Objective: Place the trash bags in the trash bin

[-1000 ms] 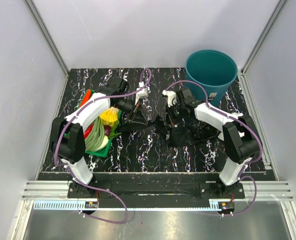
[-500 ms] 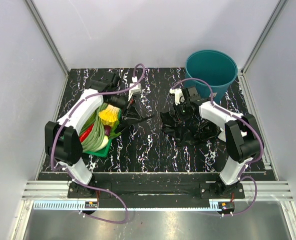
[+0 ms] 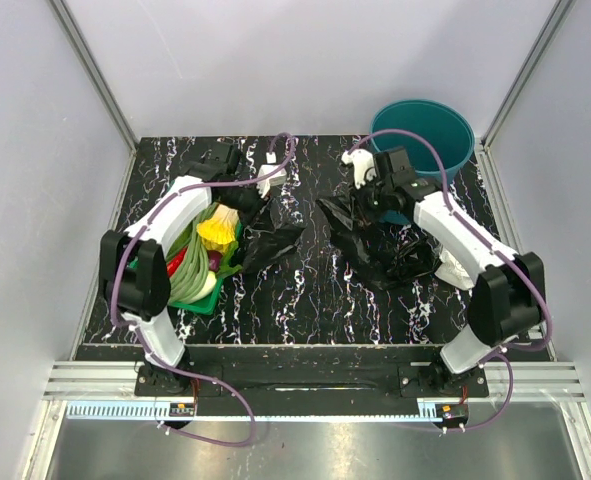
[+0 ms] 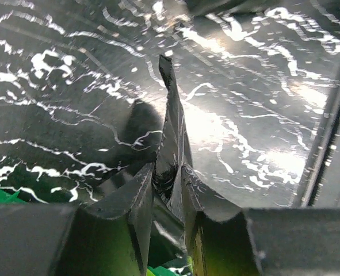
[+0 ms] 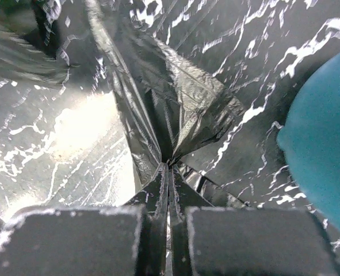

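Observation:
The teal trash bin (image 3: 422,140) stands upright at the back right; its wall also shows in the right wrist view (image 5: 325,138). My right gripper (image 3: 372,196) is shut on the larger black trash bag (image 3: 377,248), which drapes from it down onto the table just left of the bin. In the right wrist view the jaws (image 5: 168,168) pinch a gathered fold of that bag (image 5: 175,98). My left gripper (image 3: 258,203) is starting to open around the smaller black trash bag (image 3: 272,240), lifted beside the tray. In the left wrist view the film (image 4: 171,115) stands between the slightly parted fingers (image 4: 168,175).
A shallow green tray (image 3: 199,303) with a yellow item, red peppers and green vegetables sits at the left, under the left arm. The table is black marble-patterned (image 3: 295,300). Grey walls and metal rails enclose the table.
My right gripper has moved back and right toward the bin, dragging the large bag with it. My left gripper has shifted slightly back with the small bag, which now hangs more spread.

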`<move>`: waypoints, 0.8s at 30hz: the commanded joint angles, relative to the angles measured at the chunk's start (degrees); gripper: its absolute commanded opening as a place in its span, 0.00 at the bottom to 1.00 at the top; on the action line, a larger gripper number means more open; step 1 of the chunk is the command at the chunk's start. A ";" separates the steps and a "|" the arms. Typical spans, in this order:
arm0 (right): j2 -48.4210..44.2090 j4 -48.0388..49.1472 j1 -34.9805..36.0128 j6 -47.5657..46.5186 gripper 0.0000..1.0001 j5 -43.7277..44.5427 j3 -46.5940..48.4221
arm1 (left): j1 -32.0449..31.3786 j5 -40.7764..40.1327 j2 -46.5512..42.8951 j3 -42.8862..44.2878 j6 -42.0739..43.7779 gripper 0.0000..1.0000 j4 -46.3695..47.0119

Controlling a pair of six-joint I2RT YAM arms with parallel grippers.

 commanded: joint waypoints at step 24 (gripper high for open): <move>-2.31 -4.26 -0.11 1.43 0.00 -12.66 8.33 | -0.87 8.36 -0.71 -3.18 -26.74 0.99 27.31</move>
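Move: The black trash bag in the left fingers hangs with its body about 3 cm behind that hand, 2 cm to its right and 9 cm below. The vegetable crate is about 15 cm left and 1 cm back, at similar depth; the other bag is some 26 cm right and 1 cm back, 9 cm below. From the right hand, which holds that bag, the bin is roughly 11 cm right and 8 cm farther out, level in height. Down about 8 cm and forward 5, drifting left, the left hand dips beside the vegetable crate, opens its fingers wide and lets go of its bag, then climbs back some 6 cm while swinging right towards the other bag. The right hand rises about 8 cm, quickly at first, keeping its pinch on its own bag. ##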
